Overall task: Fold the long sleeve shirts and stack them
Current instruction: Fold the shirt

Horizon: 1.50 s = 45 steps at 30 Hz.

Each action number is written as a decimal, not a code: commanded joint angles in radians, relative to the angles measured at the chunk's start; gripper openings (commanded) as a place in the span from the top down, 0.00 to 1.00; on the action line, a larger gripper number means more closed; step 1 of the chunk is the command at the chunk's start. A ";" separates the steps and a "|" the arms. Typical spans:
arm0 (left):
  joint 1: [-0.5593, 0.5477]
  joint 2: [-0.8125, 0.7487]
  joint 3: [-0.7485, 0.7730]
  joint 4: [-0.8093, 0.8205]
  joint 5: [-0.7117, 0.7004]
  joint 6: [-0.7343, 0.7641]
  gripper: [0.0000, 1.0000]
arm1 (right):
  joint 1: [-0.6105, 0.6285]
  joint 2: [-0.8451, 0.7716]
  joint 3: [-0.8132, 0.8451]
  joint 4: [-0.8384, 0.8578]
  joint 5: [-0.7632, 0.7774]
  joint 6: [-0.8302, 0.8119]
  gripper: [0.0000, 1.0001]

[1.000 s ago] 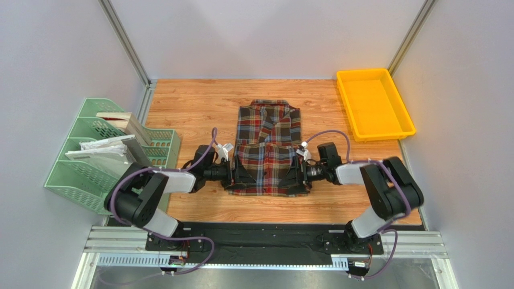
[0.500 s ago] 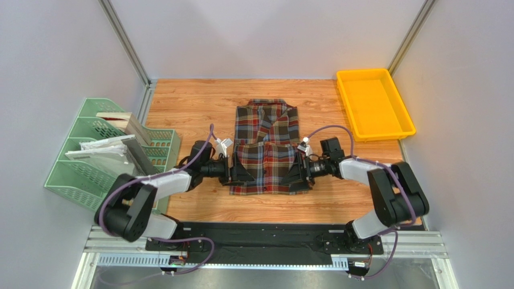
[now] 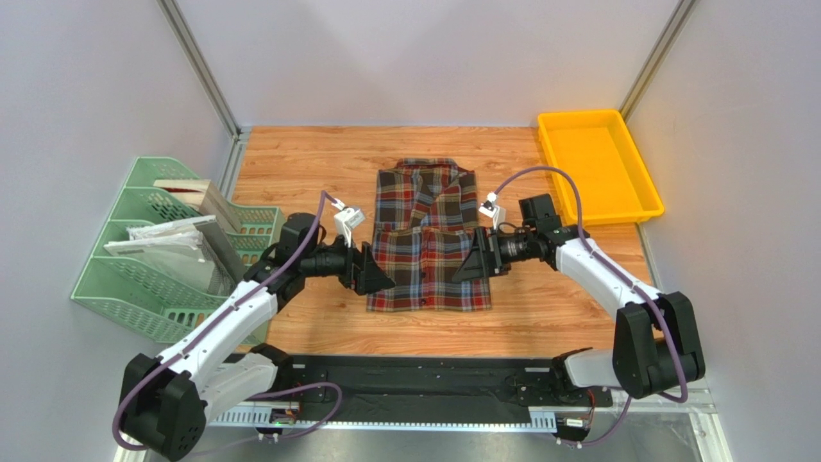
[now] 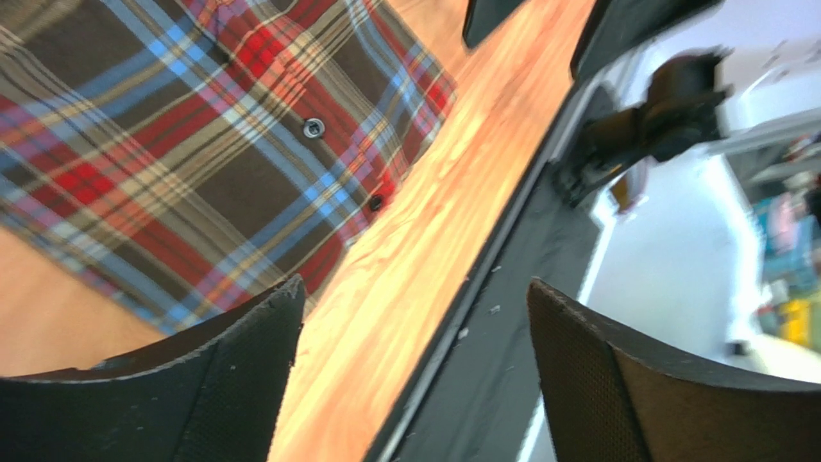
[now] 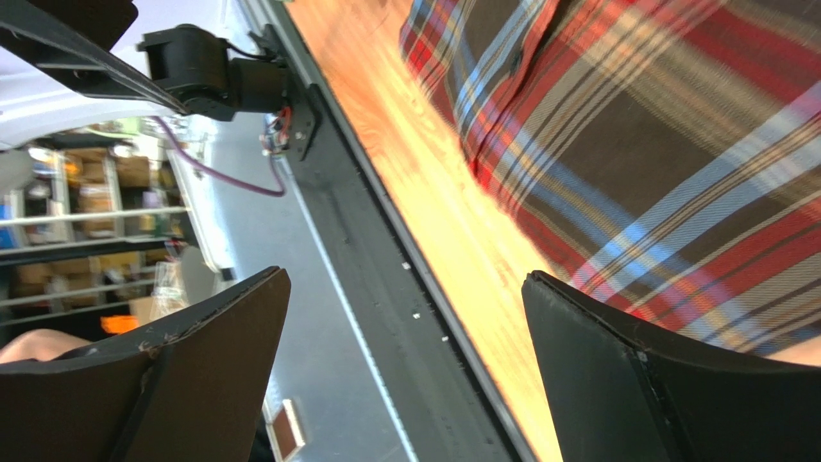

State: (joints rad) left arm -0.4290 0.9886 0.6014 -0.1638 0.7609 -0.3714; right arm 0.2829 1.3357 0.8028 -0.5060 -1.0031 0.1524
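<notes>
The long sleeve shirt (image 3: 425, 241), plaid in brown, red, blue and cream, lies folded into a tall rectangle in the middle of the wooden table, collar at the far end. My left gripper (image 3: 379, 274) hovers at its lower left edge, open and empty. At the lower right edge my right gripper (image 3: 468, 265) is also open and empty. The left wrist view shows the shirt (image 4: 193, 144) beyond the left gripper (image 4: 412, 289), with only table between the fingers. In the right wrist view the shirt (image 5: 655, 144) lies past the right gripper (image 5: 405, 277).
A yellow tray (image 3: 597, 164) sits at the far right of the table. A green file rack (image 3: 164, 260) holding papers and a book stands off the left edge. The black base rail (image 3: 424, 375) runs along the near edge. Bare wood (image 3: 308, 164) surrounds the shirt.
Both grippers have lifted off the shirt's lower sides and moved slightly up and away, arms stretching out. The shirt stays flat and folded. Both grippers remain open.
</notes>
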 commanded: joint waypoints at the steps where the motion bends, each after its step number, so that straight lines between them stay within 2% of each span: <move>1: -0.056 -0.050 0.086 -0.187 -0.092 0.326 0.13 | 0.004 0.072 0.163 -0.107 0.073 -0.138 0.02; 6: -0.281 -0.050 0.115 -0.229 -0.386 0.627 0.30 | 0.027 0.204 0.334 -0.153 0.156 -0.227 0.16; 7: -0.315 -0.019 0.112 -0.236 -0.455 0.685 0.33 | 0.033 0.265 0.361 -0.164 0.165 -0.243 0.22; 9: -0.419 0.014 0.094 -0.224 -0.507 0.739 0.38 | 0.053 0.325 0.441 -0.177 0.176 -0.270 0.30; 10: -0.454 0.039 0.081 -0.208 -0.564 0.756 0.39 | 0.061 0.374 0.466 -0.177 0.178 -0.272 0.41; 12: -0.548 0.061 0.054 -0.157 -0.610 0.818 0.41 | 0.091 0.417 0.521 -0.163 0.172 -0.269 0.53; 13: -0.580 0.082 0.045 -0.137 -0.655 0.836 0.41 | 0.101 0.457 0.536 -0.157 0.170 -0.266 0.62; 14: -0.637 0.097 0.038 -0.119 -0.678 0.871 0.42 | 0.111 0.473 0.550 -0.151 0.169 -0.261 0.64; 19: -0.757 0.244 0.029 0.010 -0.800 0.937 0.43 | 0.139 0.566 0.602 -0.043 0.159 -0.208 0.65; 22: -0.787 0.326 0.021 0.073 -0.857 0.977 0.44 | 0.140 0.637 0.639 -0.006 0.167 -0.212 0.65; 31: -0.829 0.464 -0.003 0.233 -0.954 1.120 0.39 | 0.139 0.821 0.711 0.004 0.195 -0.188 0.67; 38: -0.832 0.608 0.052 0.265 -1.023 1.146 0.43 | 0.137 0.866 0.702 0.004 0.175 -0.159 0.68; 40: -0.833 0.630 0.058 0.280 -1.045 1.151 0.47 | 0.137 0.866 0.694 0.001 0.175 -0.159 0.68; 43: -0.832 0.639 0.061 0.271 -1.063 1.151 0.69 | 0.137 0.858 0.671 0.001 0.181 -0.159 0.68; 44: -0.832 0.633 0.061 0.251 -1.063 1.148 0.82 | 0.136 0.850 0.664 0.003 0.182 -0.160 0.69; 45: -0.832 0.609 0.060 0.241 -1.054 1.137 0.88 | 0.136 0.844 0.647 0.006 0.184 -0.160 0.69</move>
State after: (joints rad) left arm -1.2579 1.6100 0.6575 0.1284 -0.2764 0.7658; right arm 0.4133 2.1715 1.4906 -0.5251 -0.8574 0.0025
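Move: The shirt lies folded between my hands. The middle of its near hem, at the button placket, is roughly 9 cm to the right of my left hand, 15 cm below and about 1 cm nearer me. My right hand goes for the placket by the crosswise fold edge, some 14 cm ahead, 8 cm left and 11 cm down; from that hand, the hem middle is about 2 cm back and 9 cm left, the collar roughly 35 cm ahead and 7 cm left. With my right hand I reach about 14 cm forward, down and leftward to the placket by the fold, narrowing the wide-open fingers early and setting their tips into the cloth. I loop my left hand back, down and right, then forward again, about 15 cm down overall, rolling it roughly 90 degrees and tipping it steeper, and finish by closing it in a pinch on the hem at the placket. ##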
